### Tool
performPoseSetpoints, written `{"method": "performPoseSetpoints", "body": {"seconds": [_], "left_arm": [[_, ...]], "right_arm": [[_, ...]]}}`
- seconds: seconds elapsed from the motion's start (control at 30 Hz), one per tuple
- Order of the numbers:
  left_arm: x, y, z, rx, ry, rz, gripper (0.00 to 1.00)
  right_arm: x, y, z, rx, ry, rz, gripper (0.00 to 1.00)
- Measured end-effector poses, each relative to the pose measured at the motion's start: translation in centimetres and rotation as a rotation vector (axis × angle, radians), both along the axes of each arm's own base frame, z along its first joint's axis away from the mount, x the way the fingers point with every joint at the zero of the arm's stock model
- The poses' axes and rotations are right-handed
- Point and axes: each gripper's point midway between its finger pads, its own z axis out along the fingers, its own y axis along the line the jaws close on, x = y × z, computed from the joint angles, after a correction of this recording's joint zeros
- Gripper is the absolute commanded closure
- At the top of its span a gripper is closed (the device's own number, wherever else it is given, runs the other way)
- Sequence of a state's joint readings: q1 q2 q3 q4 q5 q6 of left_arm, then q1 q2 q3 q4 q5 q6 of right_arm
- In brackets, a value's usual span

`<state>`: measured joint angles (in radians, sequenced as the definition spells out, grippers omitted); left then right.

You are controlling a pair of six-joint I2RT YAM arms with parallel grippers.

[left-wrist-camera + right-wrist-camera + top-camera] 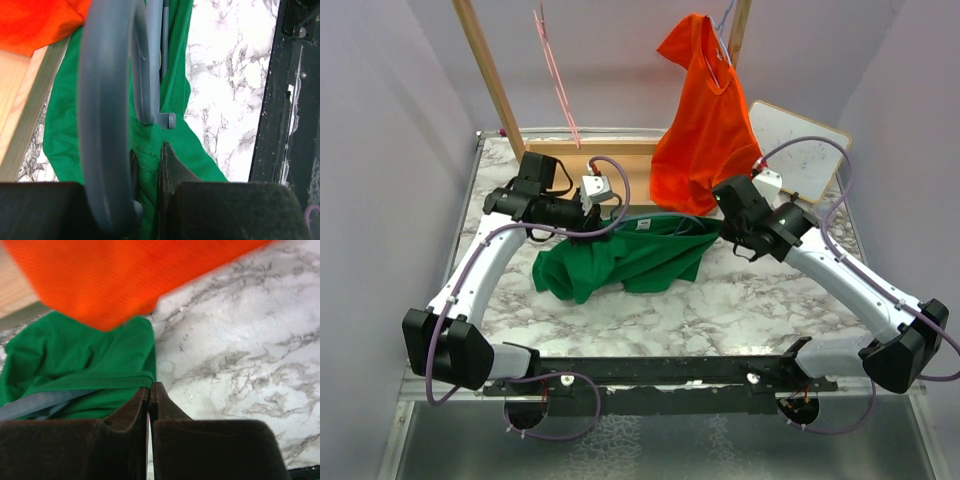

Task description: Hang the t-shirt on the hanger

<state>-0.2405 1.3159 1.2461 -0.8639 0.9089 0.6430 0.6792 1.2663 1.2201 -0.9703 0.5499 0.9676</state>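
The bright green t-shirt (pixel 620 262) is held up over the middle of the marble table (pixel 740 300). My left gripper (pixel 597 217) is shut on a fold of its fabric (pixel 147 170). The slate blue-grey hanger's hook (pixel 102 100) curves close past the left finger. My right gripper (pixel 725 226) is at the shirt's right end with its jaws shut; its tips (pixel 149 386) touch the green hem (pixel 100 382), and no cloth shows between them. A grey hanger arm (pixel 40 402) lies inside the shirt. The white neck label is visible.
An orange-red t-shirt (pixel 705 130) hangs on a pale lilac hanger (pixel 723 20) from the wooden rack (pixel 490 75), just behind both grippers. A thin pink wire hanger (pixel 555 70) hangs at the left. A whiteboard (pixel 800 150) leans at the back right. A black rail (pixel 660 375) runs along the front.
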Motion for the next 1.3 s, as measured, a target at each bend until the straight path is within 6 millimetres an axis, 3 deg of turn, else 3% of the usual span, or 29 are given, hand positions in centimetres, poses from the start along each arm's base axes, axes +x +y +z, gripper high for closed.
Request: {"method": "performPoseSetpoints", "body": {"seconds": [0.17, 0.37, 0.63, 0.93, 1.3], "left_arm": [[1.1, -0.4, 0.0, 0.002, 0.003, 0.013, 1.0], [1.1, -0.8, -0.4, 0.014, 0.008, 0.011, 1.0], [2.3, -1.4, -1.2, 0.04, 0.005, 0.021, 1.0], [3.4, -2.9, -1.1, 0.041, -0.019, -0.003, 1.0], [1.7, -3.7, -0.2, -0.003, 0.021, -0.078, 1.0]], "right_arm": [[1.6, 1.7, 3.2, -0.031, -0.061, 0.056, 0.99], [2.1, 2.2, 4.1, -0.063, -0.079, 0.087, 0.99], [2.4, 7.0, 5.7, -0.12, -0.103, 0.196, 0.99], [1.3, 11.7, 5.1, -0.161, -0.093, 0.308, 0.99], [1.1, 13.4, 4.9, -0.173, -0.107, 0.362, 0.99]]}}
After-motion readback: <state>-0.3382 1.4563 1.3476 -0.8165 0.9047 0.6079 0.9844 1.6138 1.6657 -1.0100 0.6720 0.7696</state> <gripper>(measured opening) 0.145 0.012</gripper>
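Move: Already pinching the shirt's neckline, the right hand has the hanger's free end roughly 5 cm to its left and 1 cm ahead, slightly below it. The orange shirt's lower end is about 8 cm ahead, 3 cm left and 8 cm down; the wooden tray's middle is some 14 cm ahead, 20 cm left and 18 cm below. From the left hand, which holds shirt and hanger, that free end lies about 18 cm right, level and 3 cm down. Carrying the pinched neckline back along the hanger towards the left hand, the right hand first lifts about 5 cm with a little forward, then sweeps left, 13 cm in all, turning some 20 degrees counter-clockwise with its fingers kept shut. The left hand keeps its grip on shirt and hanger and shifts about 4 cm to the right to meet it, going forward about 3 cm and then partly back. ##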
